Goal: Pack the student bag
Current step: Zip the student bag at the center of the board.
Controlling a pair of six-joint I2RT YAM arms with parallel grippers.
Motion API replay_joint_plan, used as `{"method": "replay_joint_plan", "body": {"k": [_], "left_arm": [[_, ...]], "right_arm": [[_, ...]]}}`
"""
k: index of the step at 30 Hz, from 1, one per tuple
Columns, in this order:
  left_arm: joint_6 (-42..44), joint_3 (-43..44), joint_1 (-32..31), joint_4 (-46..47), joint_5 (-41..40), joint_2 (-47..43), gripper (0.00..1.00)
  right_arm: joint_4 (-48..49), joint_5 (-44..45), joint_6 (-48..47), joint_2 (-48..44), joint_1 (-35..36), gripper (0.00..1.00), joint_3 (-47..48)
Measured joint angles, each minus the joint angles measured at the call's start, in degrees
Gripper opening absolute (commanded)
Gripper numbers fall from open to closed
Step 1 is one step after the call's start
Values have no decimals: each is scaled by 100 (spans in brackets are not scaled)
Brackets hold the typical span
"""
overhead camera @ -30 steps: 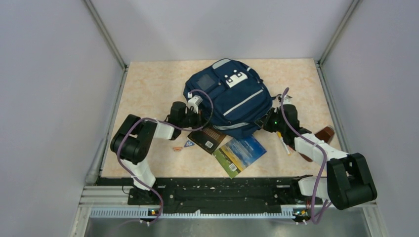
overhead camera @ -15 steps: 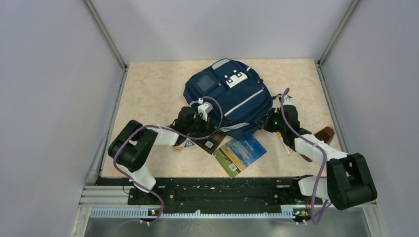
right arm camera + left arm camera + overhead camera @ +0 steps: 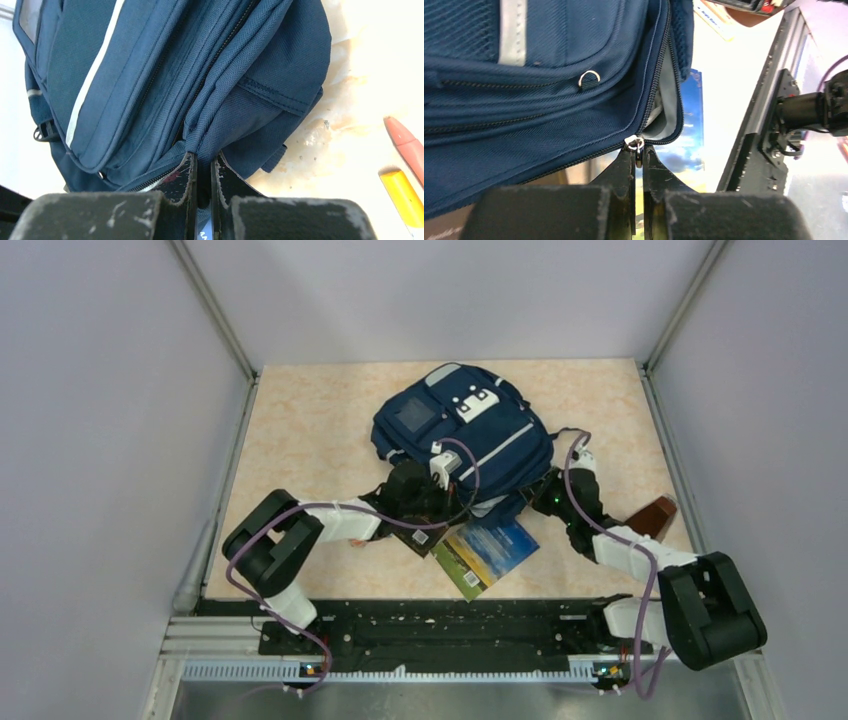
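The student bag (image 3: 465, 435), a large navy backpack with pale stripes, lies front side up in the middle of the table. My left gripper (image 3: 457, 506) is at its near edge, shut on the silver zipper pull (image 3: 638, 146). Past the pull, the zipper stands partly open and shows grey lining (image 3: 665, 95). My right gripper (image 3: 540, 496) is at the bag's near right corner. It is shut on a fold of the bag's blue fabric (image 3: 210, 132) beside a zipper line.
A blue and green book (image 3: 487, 552) and a dark brown book (image 3: 428, 528) lie just in front of the bag. A brown object (image 3: 655, 512) sits at the right. A pink pen (image 3: 406, 145) and a yellow pen (image 3: 402, 197) lie right of the bag.
My left gripper has travelled to the right along the bag's near edge with the zipper pull. The right gripper has stayed at the bag's near right corner, still holding the fabric.
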Motion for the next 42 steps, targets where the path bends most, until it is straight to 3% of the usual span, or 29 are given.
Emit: {"method": "replay_joint_plan", "body": {"k": [13,14,15,17,19,22,25,29,36,39,42], "left_arm": [[-1412,754,-693,87,-68,824,0],[-1482,754,-723,109,-109,841,2],[-1530,754,-741,114,-151,848,10],[-1547,752,-767,125,-256,846,30],[-1530,732,-807,33,-348,798,44],[-1432,632,-922,-212,-485,535,60],[-1349,455,-984,-555,-697,66,64],[-1272,258,-918,-1152,-1106,-608,72],[-1351,-243,-468,-1882,-1650,-1504,73],[-1703,-664,20,-1657,-1635,-1620,74],[-2192,-1132,350,-1226,-1749,-1635,74]], "right_arm": [[697,1139,162,149,313,0,-286],[704,1165,160,162,315,0,-286],[699,1176,146,164,317,0,-286],[688,1209,94,155,328,11,-286],[579,1209,-20,68,341,33,-282],[199,1158,-260,-236,413,59,-256],[-407,1029,-592,-651,457,71,-98],[-1110,883,-911,-1377,490,75,-2],[-2129,610,-1128,-2647,590,72,-2],[-2339,498,-1049,-2710,986,70,-2],[-2389,656,-758,-2693,1862,70,-17]]}}
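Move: Pinched already in the left hand is the zipper pull of the student bag; the bag edge that the right hand pinches, where the zip is to run, lies some 17 cm to its right and 7 cm ahead. Below the left hand, the landscape book lies roughly 5 cm right and 7 cm back, the black book about 8 cm left and 2 cm back. From the right hand, the pull is about 17 cm left and 7 cm back. Drawing the pinched zipper pull about 6 cm right and slightly back along the zip, the left hand tips down a little, then opens and retreats left past its start, turning counter-clockwise. The right hand keeps its pinch on the bag edge, easing a centimetre or two right and forward, then opens, lifts off and comes back some 9 cm, up, and lastly left towards the pull. ##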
